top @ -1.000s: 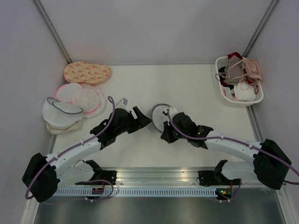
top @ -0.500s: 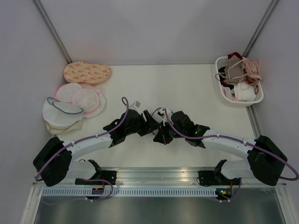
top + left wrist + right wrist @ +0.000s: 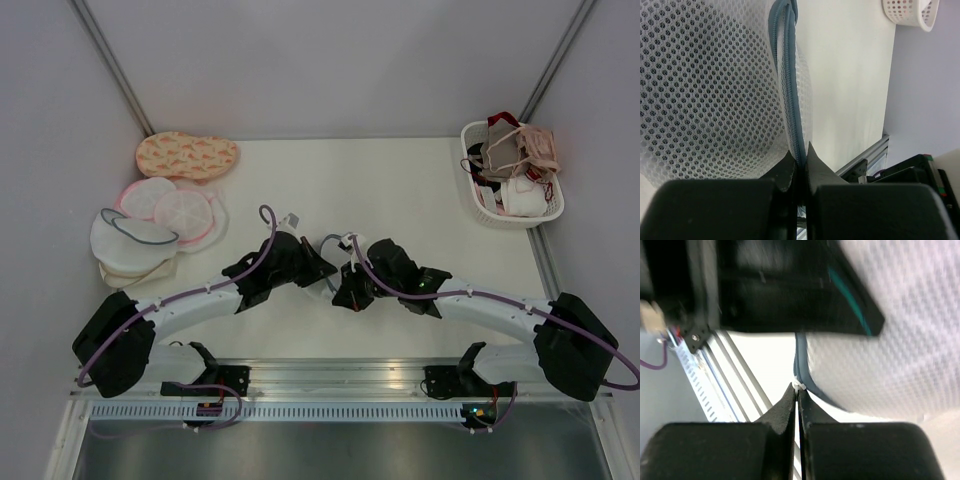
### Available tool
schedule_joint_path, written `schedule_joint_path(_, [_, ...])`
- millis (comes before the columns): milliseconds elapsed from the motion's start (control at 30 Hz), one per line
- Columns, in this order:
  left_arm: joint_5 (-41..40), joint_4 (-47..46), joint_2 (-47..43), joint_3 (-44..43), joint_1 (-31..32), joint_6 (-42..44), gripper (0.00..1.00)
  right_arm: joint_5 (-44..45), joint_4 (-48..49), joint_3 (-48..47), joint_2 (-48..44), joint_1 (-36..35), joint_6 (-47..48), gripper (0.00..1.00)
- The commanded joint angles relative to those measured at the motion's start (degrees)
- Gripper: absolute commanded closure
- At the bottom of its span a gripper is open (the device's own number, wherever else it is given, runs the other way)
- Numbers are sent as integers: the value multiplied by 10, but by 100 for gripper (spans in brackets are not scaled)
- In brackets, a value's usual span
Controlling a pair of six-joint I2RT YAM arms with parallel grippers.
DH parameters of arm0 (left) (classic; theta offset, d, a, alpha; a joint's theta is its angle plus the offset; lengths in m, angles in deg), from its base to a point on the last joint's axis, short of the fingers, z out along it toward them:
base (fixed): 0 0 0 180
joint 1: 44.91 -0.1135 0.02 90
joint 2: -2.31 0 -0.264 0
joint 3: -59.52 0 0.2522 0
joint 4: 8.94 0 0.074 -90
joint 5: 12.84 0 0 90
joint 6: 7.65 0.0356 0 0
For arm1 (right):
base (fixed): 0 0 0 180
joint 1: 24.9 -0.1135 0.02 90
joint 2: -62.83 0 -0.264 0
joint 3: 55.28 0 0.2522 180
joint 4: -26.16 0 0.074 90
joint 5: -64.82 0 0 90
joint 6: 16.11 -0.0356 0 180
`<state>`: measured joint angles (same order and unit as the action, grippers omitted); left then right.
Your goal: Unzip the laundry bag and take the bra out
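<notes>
The laundry bag (image 3: 337,247), white mesh with a grey-blue zipper rim, sits mid-table between my two arms and is mostly covered by them in the top view. My left gripper (image 3: 799,155) is shut on the zipper rim (image 3: 789,75), with the mesh (image 3: 710,90) bulging to the left of it. My right gripper (image 3: 797,388) is shut on the small white zipper pull (image 3: 798,386) at the rim below the mesh dome (image 3: 905,345). From above, the left gripper (image 3: 326,267) and right gripper (image 3: 346,287) nearly touch. The bra is hidden.
A white basket (image 3: 545,205) of mixed bras stands at the back right. Pink-rimmed and white round mesh bags (image 3: 150,225) and an orange patterned one (image 3: 187,155) are piled at the left wall. An aluminium rail (image 3: 330,385) runs along the near edge.
My left arm swung right to the bag and its gripper went from open to shut on the zipper rim. The right gripper kept its hold and shifted slightly left.
</notes>
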<state>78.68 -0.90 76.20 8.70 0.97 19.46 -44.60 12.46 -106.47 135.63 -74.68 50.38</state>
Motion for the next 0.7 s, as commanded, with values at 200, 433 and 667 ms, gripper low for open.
schedule_joint_path(200, [-32, -3, 4, -4, -61, 19, 98, 27, -98, 10, 38, -20, 24, 100])
schedule_joint_path(433, [-18, -4, 2, 1, -77, 29, 98, 140, -131, -6, 88, -20, 14, 100])
schedule_joint_path(667, [6, -13, -5, 15, -85, 33, 98, 305, -174, -47, 129, -20, -14, 100])
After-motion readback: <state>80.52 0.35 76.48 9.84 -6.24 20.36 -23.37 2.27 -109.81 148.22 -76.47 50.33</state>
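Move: The zipper pull is already pinched in the right hand. It sits about 7 cm back of the left hand, level sideways and some 2 cm lower. The left hand has the zip band pinched, so that grip lies 7 cm ahead of the right hand. The laundry bag's middle lies about 9 cm ahead of the right hand and 4 cm below; the zip's looped end is some 15 cm ahead of the right hand, roughly level with it in height. The zipper pull, kept shut in the right fingers, is drawn down about 8 cm, also some 5 cm to the right and, late on, 3 cm forward, the hand tipping its fingers roughly 25 degrees steeper. Against it the left hand keeps its pinch on the zip band and carries it left and forward by about 4 cm, sinking slightly. ##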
